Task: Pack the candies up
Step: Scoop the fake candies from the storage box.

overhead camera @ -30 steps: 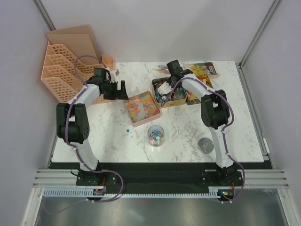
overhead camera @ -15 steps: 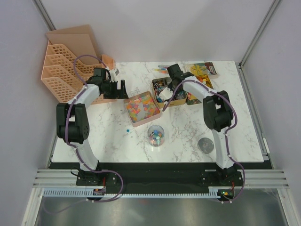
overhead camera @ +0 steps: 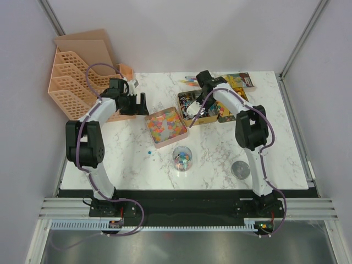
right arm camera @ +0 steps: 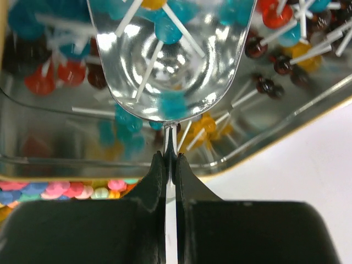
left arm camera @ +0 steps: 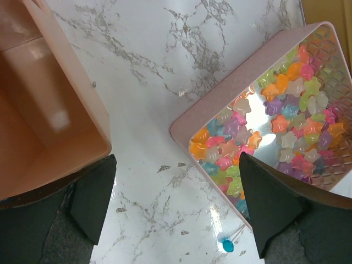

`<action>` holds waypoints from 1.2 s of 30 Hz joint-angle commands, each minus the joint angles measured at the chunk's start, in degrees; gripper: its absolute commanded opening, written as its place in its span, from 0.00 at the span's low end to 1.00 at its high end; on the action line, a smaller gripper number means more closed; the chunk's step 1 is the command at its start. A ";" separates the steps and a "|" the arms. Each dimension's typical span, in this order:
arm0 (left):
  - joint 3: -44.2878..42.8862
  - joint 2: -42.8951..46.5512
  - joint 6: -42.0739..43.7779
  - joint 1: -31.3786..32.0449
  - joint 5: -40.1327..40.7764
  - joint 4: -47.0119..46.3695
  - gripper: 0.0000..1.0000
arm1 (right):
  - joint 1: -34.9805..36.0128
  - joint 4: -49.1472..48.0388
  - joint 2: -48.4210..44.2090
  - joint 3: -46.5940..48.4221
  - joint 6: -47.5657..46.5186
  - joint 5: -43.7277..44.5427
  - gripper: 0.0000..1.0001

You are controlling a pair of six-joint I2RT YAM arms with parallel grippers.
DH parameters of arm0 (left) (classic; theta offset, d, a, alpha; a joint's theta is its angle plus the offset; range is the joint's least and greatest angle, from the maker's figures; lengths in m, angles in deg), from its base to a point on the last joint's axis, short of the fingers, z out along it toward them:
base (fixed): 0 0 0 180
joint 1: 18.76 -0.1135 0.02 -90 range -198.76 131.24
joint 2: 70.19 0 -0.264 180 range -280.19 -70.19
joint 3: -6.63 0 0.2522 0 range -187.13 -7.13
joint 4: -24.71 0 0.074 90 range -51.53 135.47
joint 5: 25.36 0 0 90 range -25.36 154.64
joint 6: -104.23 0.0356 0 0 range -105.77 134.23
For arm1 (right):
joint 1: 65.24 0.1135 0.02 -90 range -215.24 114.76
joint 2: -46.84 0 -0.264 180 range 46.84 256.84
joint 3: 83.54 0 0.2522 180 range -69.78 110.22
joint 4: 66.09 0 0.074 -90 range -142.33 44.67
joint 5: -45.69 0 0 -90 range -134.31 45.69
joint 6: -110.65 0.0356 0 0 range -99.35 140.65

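Observation:
Star-shaped candies (left arm camera: 275,121) in many colours fill a pink tin (left arm camera: 187,124), which lies mid-table in the top view (overhead camera: 155,138). My left gripper (left arm camera: 176,209) hangs open over bare marble just left of that tin (overhead camera: 139,104), holding nothing. A blue lollipop (left arm camera: 227,246) lies loose on the table by the tin's corner. My right gripper (right arm camera: 171,159) is shut on the thin handle of a metal scoop (right arm camera: 173,49). The scoop holds blue lollipops and dips into a gold-rimmed tin (right arm camera: 308,118) of lollipops (overhead camera: 212,118). A clear cup (overhead camera: 182,157) with mixed candies stands nearer the front.
A peach file organiser (overhead camera: 71,77) crowds the left arm's left side. A second tin (overhead camera: 226,116) and a colourful box (overhead camera: 237,81) sit at the back right. A round metal lid (overhead camera: 240,169) lies front right.
The right arm has shifted the scoop a little back and forth inside the lollipop tin. The left arm has barely moved and stays open.

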 commanded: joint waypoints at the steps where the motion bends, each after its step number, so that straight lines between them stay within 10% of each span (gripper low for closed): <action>1: -2.95 -0.35 2.31 -0.34 1.84 -0.35 1.00 | 0.31 4.32 1.49 1.59 -19.90 -3.53 0.00; 36: -5.94 -4.22 8.99 0.27 6.23 3.87 1.00 | -1.79 21.28 3.33 12.40 -8.04 -24.09 0.00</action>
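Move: The right hand, gripping the scoop, has the lollipops' middle about 4 cm to its left, level fore-and-aft, some 6 cm below. The star-candy box lies about 18 cm left and 8 back of this hand, the coloured-candy box 11 cm right and 2 ahead, the round clear storage box 11 left and 22 back. From the open left hand the lollipops are about 25 cm right, 1 back. Right hand works its scoop left, then about 5 cm back and lower among the lollipops, tilting 20 degrees. ##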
